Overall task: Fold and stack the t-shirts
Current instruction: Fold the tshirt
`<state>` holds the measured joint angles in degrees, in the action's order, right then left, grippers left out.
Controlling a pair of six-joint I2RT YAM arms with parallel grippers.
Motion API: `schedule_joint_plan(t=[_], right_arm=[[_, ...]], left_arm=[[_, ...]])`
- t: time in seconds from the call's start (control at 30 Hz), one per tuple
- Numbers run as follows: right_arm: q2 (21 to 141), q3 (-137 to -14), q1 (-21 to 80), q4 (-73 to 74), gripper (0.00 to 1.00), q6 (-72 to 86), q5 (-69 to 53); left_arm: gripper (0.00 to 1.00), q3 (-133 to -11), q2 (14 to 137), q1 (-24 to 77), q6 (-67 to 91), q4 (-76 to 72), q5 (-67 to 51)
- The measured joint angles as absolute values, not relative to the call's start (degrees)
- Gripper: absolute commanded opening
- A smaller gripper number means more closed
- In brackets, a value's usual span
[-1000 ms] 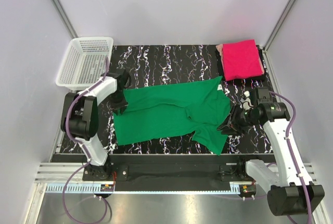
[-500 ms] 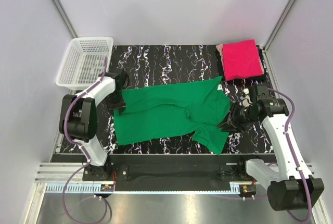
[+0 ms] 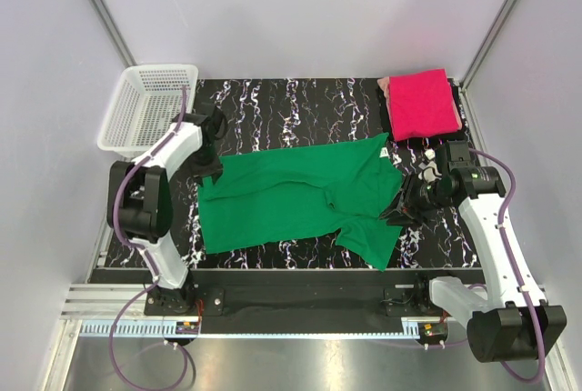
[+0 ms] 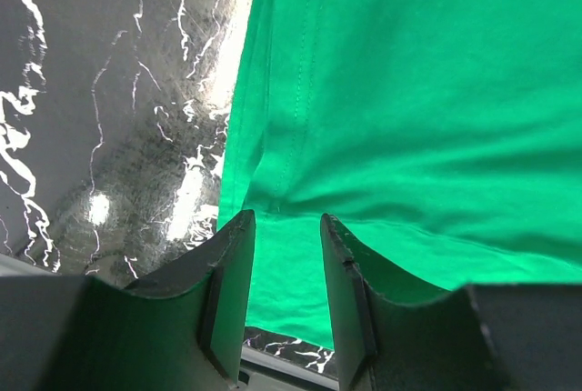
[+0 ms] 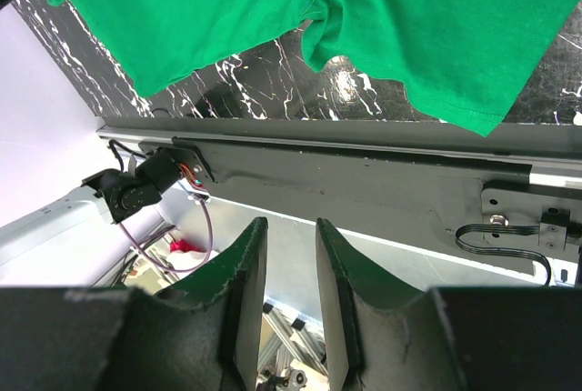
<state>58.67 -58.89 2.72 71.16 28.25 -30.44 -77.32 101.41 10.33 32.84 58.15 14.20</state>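
A bright green t-shirt (image 3: 300,200) lies spread flat across the black marbled table (image 3: 300,105), its sleeve pointing toward the near edge. A hot pink t-shirt (image 3: 421,103) lies folded at the back right corner. My left gripper (image 3: 207,168) hovers at the green shirt's far left corner. In the left wrist view it (image 4: 287,227) is open, with the green cloth (image 4: 409,91) and a strip of the table showing beyond the gap. My right gripper (image 3: 397,212) is at the shirt's right edge. The right wrist view shows it (image 5: 291,227) open and empty, with the green shirt (image 5: 273,9) further off.
A white mesh basket (image 3: 150,107) stands at the back left corner, just behind the left arm. The table's dark front rail (image 5: 364,182) runs along the near edge. Grey enclosure walls close in on the left, right and back.
The left gripper has opened and drawn back a little from the green shirt's corner. The right gripper has shifted slightly toward the back. The shirts lie as before.
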Motion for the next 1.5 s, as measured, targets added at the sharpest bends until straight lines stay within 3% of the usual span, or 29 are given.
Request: schedule_joint_plan(t=[0.4, 0.87, 1.07, 1.23, 1.5], right_arm=[[58.7, -58.9, 2.7, 71.1, 0.34, 28.1, -29.9], [59.3, -59.0, 2.7, 70.3, 0.36, 27.8, -29.5], [61.3, -65.2, 2.7, 69.7, 0.38, 26.4, -28.4], [70.5, -69.0, 2.7, 65.8, 0.33, 24.8, -27.8], [96.2, -80.2, 2.7, 61.1, 0.30, 23.2, -23.0]], left_arm=[[0.40, -70.9, 104.7, 10.5, 32.8, 56.9, 14.3], [0.41, -65.2, 100.5, 10.5, 30.1, 56.9, 14.4], [0.42, -67.8, 98.5, 10.5, 29.9, 57.5, 13.7], [0.42, -73.4, 98.1, 10.5, 30.3, 56.6, 12.6], [0.43, -72.7, 97.6, 11.3, 30.9, 55.8, 11.8]])
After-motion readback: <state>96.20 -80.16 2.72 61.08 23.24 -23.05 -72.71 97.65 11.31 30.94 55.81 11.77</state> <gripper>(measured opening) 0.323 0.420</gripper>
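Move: The right end of the t-shirt's folded edge lies about 22 cm ahead of the right hand, neither left nor right, some 16 cm below; the red stack is roughly 35 cm ahead and 9 cm right. The loose sleeve lies 4 cm left, about level. From the left hand, the left corner of the fold's hem is some 3 cm back, 2 cm left and 5 cm down, and the white basket 17 cm ahead and 15 cm left. Forward by about 15 cm, in a late, quickening reach, the right hand first rises slightly, then sinks over the t-shirt towards the folded edge's right end, fingers part open and still well above the cloth. Before that, the left hand dips and draws back some 6 cm over the fold's left corner, then lifts and returns forward nearly to its start, its opening unchanged. ##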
